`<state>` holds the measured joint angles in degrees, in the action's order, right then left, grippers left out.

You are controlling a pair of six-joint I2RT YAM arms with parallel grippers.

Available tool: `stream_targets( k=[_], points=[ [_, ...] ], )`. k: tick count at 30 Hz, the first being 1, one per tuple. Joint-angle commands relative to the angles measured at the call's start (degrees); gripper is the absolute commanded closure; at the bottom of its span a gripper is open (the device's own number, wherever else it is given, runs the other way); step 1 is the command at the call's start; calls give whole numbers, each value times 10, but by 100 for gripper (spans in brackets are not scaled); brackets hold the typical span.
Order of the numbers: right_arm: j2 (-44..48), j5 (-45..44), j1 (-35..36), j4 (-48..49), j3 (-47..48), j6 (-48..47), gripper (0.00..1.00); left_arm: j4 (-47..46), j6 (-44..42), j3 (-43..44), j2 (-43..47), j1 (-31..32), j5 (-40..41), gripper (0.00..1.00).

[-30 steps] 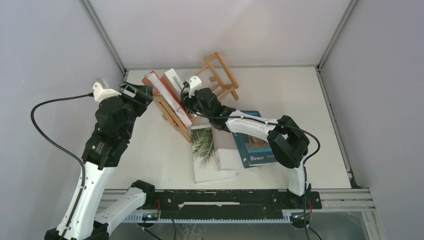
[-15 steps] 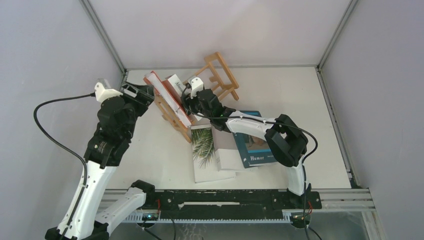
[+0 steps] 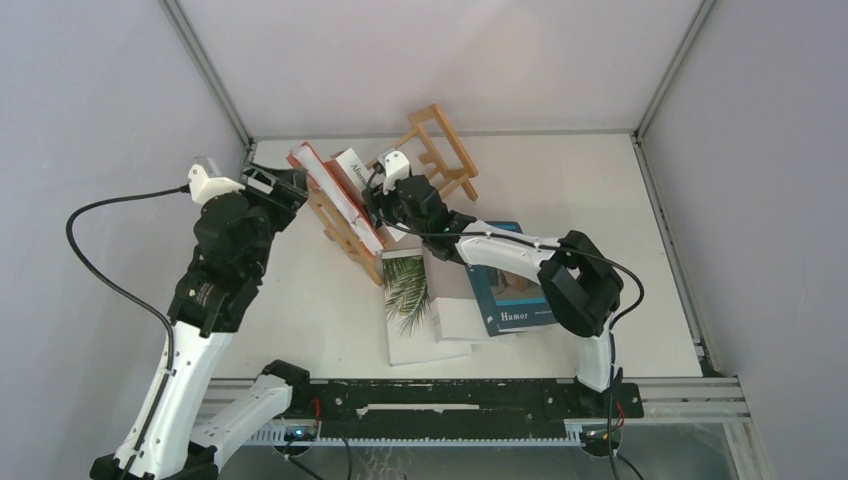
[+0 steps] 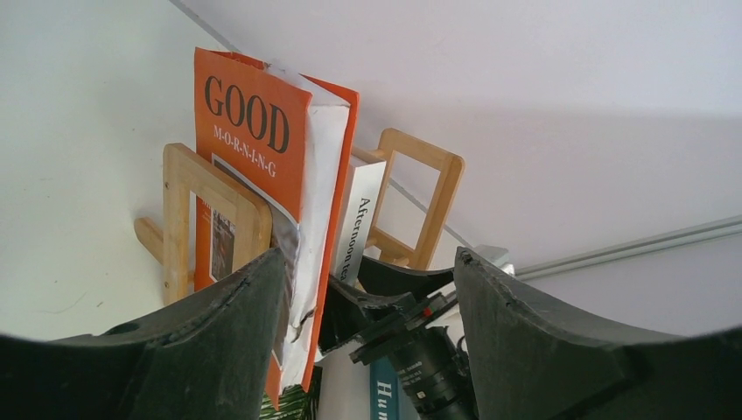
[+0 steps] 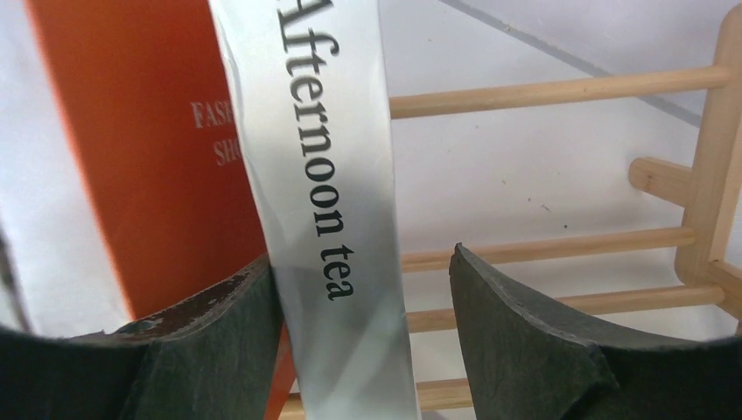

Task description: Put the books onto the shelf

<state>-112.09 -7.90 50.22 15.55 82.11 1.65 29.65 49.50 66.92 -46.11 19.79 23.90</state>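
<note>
The shelf (image 3: 438,152) stands at the back of the table, and its slats (image 5: 560,87) show in the right wrist view. An orange-red book (image 3: 318,178) stands at its left end with "GOOD MORNING" (image 4: 254,149) on the cover. The white "Afternoon tea" book (image 3: 351,170) leans against it. My right gripper (image 3: 384,196) is open astride that white spine (image 5: 328,175). The spine touches the left finger (image 5: 210,341) and a gap shows at the other. My left gripper (image 3: 287,186) is open beside the orange book, gripping nothing (image 4: 369,258). Three books lie flat: palm leaf (image 3: 408,310), grey-white (image 3: 456,300), teal "Humor" (image 3: 512,292).
The left wall and corner post (image 3: 215,85) stand close behind my left gripper. The shelf's near end frame (image 4: 219,210) sits just ahead of the left gripper's left finger. The right arm (image 3: 520,250) reaches over the flat books.
My right gripper has opened off the white book, which now rests against the orange book on the shelf. The left arm has barely moved.
</note>
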Motion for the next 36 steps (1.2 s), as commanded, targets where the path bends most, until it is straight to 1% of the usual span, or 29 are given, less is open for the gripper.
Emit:
stream_targets(
  k=[1, 9, 14, 17, 19, 21, 24, 28, 29, 36],
  points=[
    [66, -11, 4, 6, 4, -2, 26, -25, -5, 11, 3, -1, 8, 25],
    [121, -26, 14, -5, -16, -2, 25, -26, -3, 20, -2, -2, 5, 26],
    [139, -31, 13, -9, -25, -1, 25, -30, -2, 17, -6, -1, 2, 26],
    [142, -34, 6, -5, -25, 10, 28, -32, -2, 13, -5, -1, 1, 26],
    [138, -37, -3, 1, -22, 28, 32, -33, -3, 11, -4, 0, 3, 26],
    [122, -37, -19, -14, -3, 53, 39, -36, -4, 7, -1, -1, 4, 26],
    [89, -26, -42, -54, 49, 87, 52, -43, -5, 1, 3, -1, 6, 26],
    [31, 2, -68, -112, 129, 140, 66, -62, -7, -15, 8, -1, 1, 26],
    [14, 12, -73, -127, 151, 155, 69, -67, -9, -18, 9, 0, 0, 26],
    [-109, 86, -101, -235, 307, 242, 76, -101, -32, -58, 19, -1, -4, 26]
  ],
)
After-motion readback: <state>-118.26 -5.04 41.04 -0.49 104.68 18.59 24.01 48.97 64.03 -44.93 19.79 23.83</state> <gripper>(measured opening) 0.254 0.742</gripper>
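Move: The Afternoon tea book stands in the shelf with its spine between the right hand's open fingers, its middle about 3 cm ahead, 1 cm left and 8 cm below. The orange Good Morning book is some 7 cm left and 3 cm ahead; the shelf's right end frame is roughly 13 cm right and 12 cm ahead. From the left hand, the Afternoon tea book lies about 14 cm ahead, 11 cm right and well below. Up some 9 cm, easing slightly back and to the right, the right hand draws its already open fingers clear of the Afternoon tea spine. It then swings forward about 10 cm along the book's right side, dipping 3 cm, while the fingers close most of the way on nothing and the wrist rolls left side up, tipping down and turning clockwise, about 20 degrees in all. ##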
